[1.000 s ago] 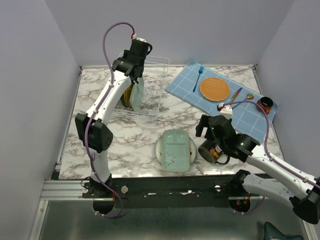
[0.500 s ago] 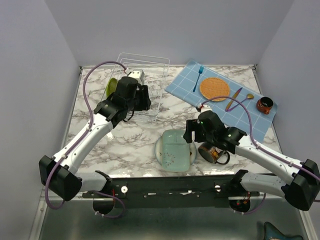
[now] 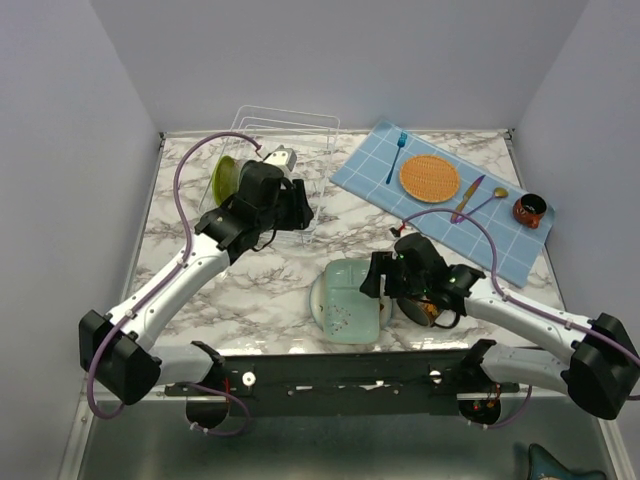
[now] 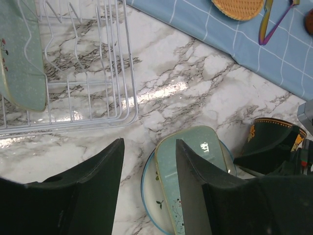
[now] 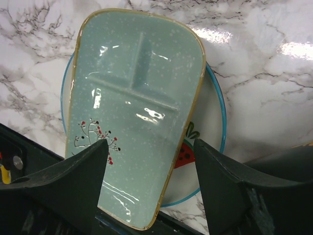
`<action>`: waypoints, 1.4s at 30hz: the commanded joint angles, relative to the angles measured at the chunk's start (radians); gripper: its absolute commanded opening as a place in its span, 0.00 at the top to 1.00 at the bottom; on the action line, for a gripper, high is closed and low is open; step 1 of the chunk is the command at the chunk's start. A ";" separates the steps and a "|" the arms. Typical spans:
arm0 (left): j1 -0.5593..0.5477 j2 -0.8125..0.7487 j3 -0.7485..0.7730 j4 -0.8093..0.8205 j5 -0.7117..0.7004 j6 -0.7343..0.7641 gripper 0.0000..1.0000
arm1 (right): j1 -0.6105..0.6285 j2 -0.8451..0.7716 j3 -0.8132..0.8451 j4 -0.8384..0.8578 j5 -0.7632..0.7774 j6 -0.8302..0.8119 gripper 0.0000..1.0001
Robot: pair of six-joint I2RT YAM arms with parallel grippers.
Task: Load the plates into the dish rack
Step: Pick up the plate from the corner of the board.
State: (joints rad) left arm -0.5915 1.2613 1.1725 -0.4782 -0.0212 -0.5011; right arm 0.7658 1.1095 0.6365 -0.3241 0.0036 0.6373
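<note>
A mint-green rounded-square plate [image 3: 350, 298] lies on a white watermelon plate [image 5: 208, 137] at the table's front middle. My right gripper [image 3: 373, 279] hovers open at their right side. In the right wrist view one finger is over the mint plate [image 5: 132, 107] and the other over the white rim. The white wire dish rack [image 3: 290, 125] stands at the back left with a yellow-green plate [image 3: 224, 178] upright in it. A pale teal plate [image 4: 22, 63] stands in its slots [image 4: 98, 98]. My left gripper [image 3: 299, 205] is open and empty in front of the rack, above the marble.
A black decorated mug [image 3: 428, 306] lies on its side just right of the stacked plates, under my right arm. On a blue checked cloth [image 3: 440, 200] at the back right lie an orange woven mat [image 3: 429, 177], cutlery and a small red cup [image 3: 529, 210].
My left arm let go of the teal plate in the rack, then swung down in front of it. My right gripper moved left over the plates' edge and its jaws narrowed slightly.
</note>
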 commanded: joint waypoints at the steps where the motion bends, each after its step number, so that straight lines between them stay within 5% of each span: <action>1: -0.008 -0.042 -0.019 0.021 0.020 -0.011 0.45 | 0.004 0.021 -0.023 0.043 -0.044 0.079 0.23; 21: -0.008 -0.066 -0.043 0.030 0.020 0.018 0.45 | 0.004 0.174 0.124 -0.099 0.075 0.140 0.36; 42: -0.008 -0.039 -0.068 0.055 0.063 0.001 0.46 | 0.004 0.220 0.032 -0.035 0.015 0.147 0.50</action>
State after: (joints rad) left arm -0.5934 1.2205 1.1213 -0.4500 0.0181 -0.4950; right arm 0.7658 1.3079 0.7002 -0.3832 0.0360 0.7784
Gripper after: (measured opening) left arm 0.542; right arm 0.514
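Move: The green sectioned plate's middle lies about 6 cm left of the right hand, 3 cm back and 6 cm below; its right rim is nearly beneath the open fingers. The round plate under it is centred at much the same spot, some 8 cm down. The mug stands about 12 cm to the hand's right, 3 cm back and 6 cm down. From the left hand, the green plate is roughly 12 cm right, 15 cm back and 21 cm down. Right hand sinks about 4 cm towards the green plate's right rim, fingers tipping down, part-closing but still open. ##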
